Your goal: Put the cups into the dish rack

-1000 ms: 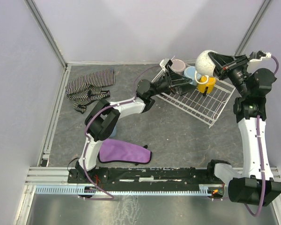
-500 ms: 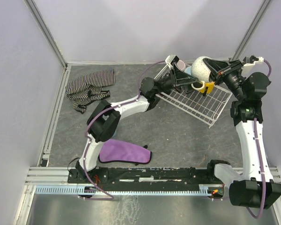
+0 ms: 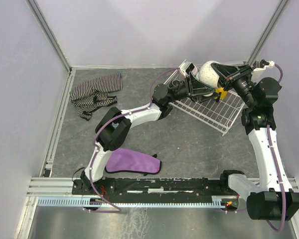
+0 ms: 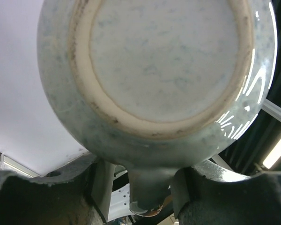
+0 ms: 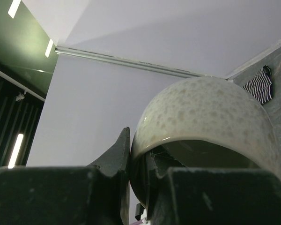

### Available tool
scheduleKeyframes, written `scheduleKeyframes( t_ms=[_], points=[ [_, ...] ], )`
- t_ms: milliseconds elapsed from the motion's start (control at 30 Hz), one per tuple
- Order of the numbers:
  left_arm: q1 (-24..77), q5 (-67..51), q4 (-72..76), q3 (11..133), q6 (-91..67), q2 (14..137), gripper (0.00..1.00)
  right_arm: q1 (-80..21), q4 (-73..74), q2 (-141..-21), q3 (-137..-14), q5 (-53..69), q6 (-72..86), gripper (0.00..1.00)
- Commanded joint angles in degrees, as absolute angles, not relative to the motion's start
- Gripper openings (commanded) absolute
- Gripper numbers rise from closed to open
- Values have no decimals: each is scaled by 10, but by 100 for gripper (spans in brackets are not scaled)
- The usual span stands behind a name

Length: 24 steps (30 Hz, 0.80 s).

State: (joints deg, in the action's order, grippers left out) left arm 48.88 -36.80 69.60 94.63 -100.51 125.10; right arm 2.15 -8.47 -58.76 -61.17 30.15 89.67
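Observation:
The white wire dish rack (image 3: pixel 214 112) lies at the back right. My right gripper (image 3: pixel 221 74) is shut on the rim of a speckled cream-white cup (image 3: pixel 208 73), held above the rack's far end. In the right wrist view one finger is outside and one inside the cup (image 5: pixel 206 112). My left gripper (image 3: pixel 198 87) reaches over the rack just below it. In the left wrist view the base of the cream-white cup (image 4: pixel 164 61) fills the frame, and its handle (image 4: pixel 150 187) hangs between my open fingers with a gap on the left. A yellow cup (image 3: pixel 221 93) sits in the rack.
A striped cloth (image 3: pixel 94 92) lies at the back left, also showing in the right wrist view (image 5: pixel 260 84). A purple cloth (image 3: pixel 132 162) lies near the left arm's base. Walls close in behind and to the right of the rack.
My right gripper has carried the cream-white cup left and down over the rack's far end. My left arm has reached further right, under that cup.

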Motion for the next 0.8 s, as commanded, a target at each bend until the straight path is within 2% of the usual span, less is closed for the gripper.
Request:
scheduleKeyframes(
  t_ms=[0, 67, 233, 267, 300, 333, 500, 633, 767],
  points=[
    [489, -374, 706, 980, -985, 1259, 51, 9, -164, -568, -615, 290, 894, 1],
    [489, -373, 703, 985, -985, 1262, 46, 7, -165, -567, -610, 288, 892, 1],
    [488, -375, 704, 1004, -994, 1275, 42, 2, -164, -569, -610, 288, 888, 1],
    [489, -376, 711, 1011, -1001, 1281, 31, 2, -164, -570, -609, 289, 887, 1],
    [489, -378, 713, 1018, -1006, 1286, 11, 1, -162, -569, -610, 290, 884, 1],
    [489, -379, 715, 1020, -1008, 1289, 4, 1, -160, -569, -610, 291, 880, 1],
    [483, -385, 704, 1006, -992, 1281, 3, 2, -141, -572, -617, 295, 861, 1],
    [471, -399, 605, 964, -887, 1237, 3, 1, -113, -575, -625, 300, 834, 3],
    [459, -419, 515, 954, -808, 1209, 3, 2, -86, -574, -627, 300, 809, 30]
  ],
)
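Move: The white cup hangs in the air with its handle already between the left hand's open fingers; its body is about 6 cm ahead, a centimetre to the right and a centimetre above the left hand. About 30 cm below that hand, in the dish rack, the yellow cup stands some 17 cm ahead and 8 cm right, the blue cup some 20 cm ahead and 1 cm right. From the right hand, which holds the rim, the cup's middle lies about 4 cm left, 2 cm ahead and 4 cm below. The left hand nearly stays in place, easing half a centimetre forward while its fingers close from about half open and pinch the white cup's handle, as the right hand keeps its grip on the rim and edges forward about 1 cm. With both hands now on the cup, they sink together by roughly 1 cm, the left also drifting 1 cm farther forward and tilting about 5 degrees. ##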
